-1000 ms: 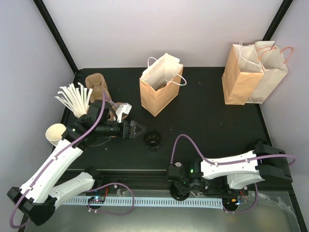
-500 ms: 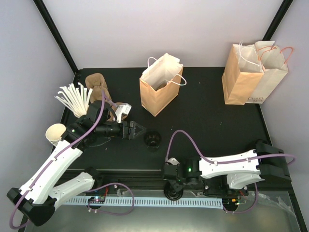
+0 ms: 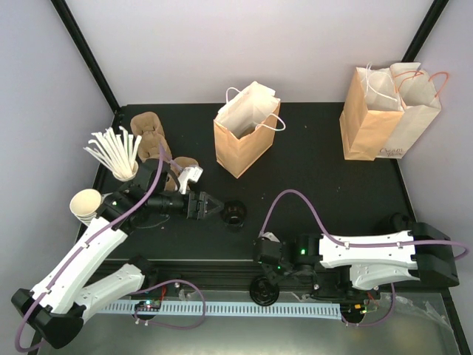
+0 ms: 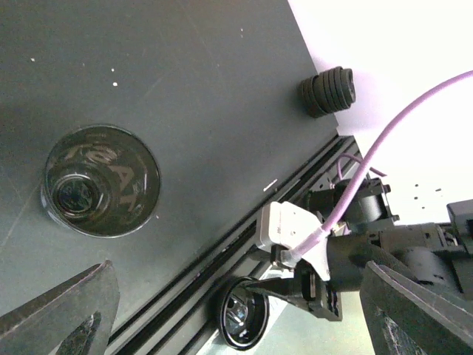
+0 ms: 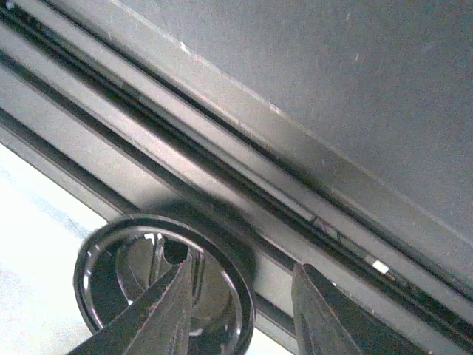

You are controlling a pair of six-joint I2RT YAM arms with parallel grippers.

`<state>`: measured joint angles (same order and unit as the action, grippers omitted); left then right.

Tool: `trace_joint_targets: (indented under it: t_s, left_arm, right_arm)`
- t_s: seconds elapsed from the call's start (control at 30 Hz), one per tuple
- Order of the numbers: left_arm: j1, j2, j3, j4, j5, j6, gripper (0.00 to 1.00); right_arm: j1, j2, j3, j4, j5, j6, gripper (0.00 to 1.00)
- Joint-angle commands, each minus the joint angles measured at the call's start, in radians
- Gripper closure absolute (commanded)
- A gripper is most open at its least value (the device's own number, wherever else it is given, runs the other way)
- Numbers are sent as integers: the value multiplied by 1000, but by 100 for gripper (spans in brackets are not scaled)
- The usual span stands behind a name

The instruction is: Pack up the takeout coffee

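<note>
The takeout coffee [image 3: 235, 214] stands mid-table and shows from above as an open, dark see-through cup. My left gripper [image 3: 211, 205] hovers just left of it, jaws wide open and empty; in the left wrist view [image 4: 236, 265] the cup lies ahead and to the left of the fingers. My right gripper [image 3: 264, 281] hangs over the rail at the table's near edge, above a loose black lid [image 3: 264, 291]. In the right wrist view [image 5: 242, 265] it is open. One finger sits over that lid [image 5: 162, 285], whose rim lies in the gap.
An open brown paper bag [image 3: 244, 137] stands behind the cup. Two more bags [image 3: 388, 111] stand at the back right. At the left are straws [image 3: 114, 151], lidless white cups [image 3: 85, 203] and brown pulp carriers [image 3: 151, 133]. A stack of black lids sits by the table edge.
My right gripper is in about the same place over the near edge, and the loose lid under it has hardly moved. My left gripper has dropped slightly nearer the cup.
</note>
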<state>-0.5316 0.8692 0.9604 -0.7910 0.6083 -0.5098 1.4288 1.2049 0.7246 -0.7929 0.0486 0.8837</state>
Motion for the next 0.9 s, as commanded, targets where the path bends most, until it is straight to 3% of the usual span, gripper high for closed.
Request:
trace_joint_targets:
  t_s: [0.0, 0.27, 0.57, 0.87]
  left_arm:
    - [2, -20, -16, 29, 67, 0, 8]
    - [1, -8, -7, 38, 71, 3, 8]
    - [0, -5, -2, 25, 65, 12, 8]
    - [1, 0, 1, 27, 64, 4, 8]
  right_arm:
    - [-1, -16, -57, 24, -118, -19, 59]
    - [5, 13, -116, 79, -205, -38, 61]
    - [21, 81, -78, 93, -207, -66, 79]
    - [15, 48, -43, 77, -144, -65, 87]
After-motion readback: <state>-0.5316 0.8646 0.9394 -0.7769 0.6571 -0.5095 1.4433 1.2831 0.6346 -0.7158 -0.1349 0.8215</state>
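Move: The near coffee cup, in front of the table's near edge, has its middle about 5 cm back, 2 cm left and roughly 8 cm below the right hand. The other cup, on the table, is some 18 cm ahead of that hand, 10 cm to its left and about 3 cm lower. From the left hand, the near cup lies about 17 cm back, 15 cm right and 27 cm down. Down and back, about 4 cm each way, the right hand sinks towards the right side of the near cup's rim, drifting right at first and then a little left. Its fingers tilt by some 10 degrees and close from under half open, one inside the cup and one outside, to pinch the wall at the rim. ##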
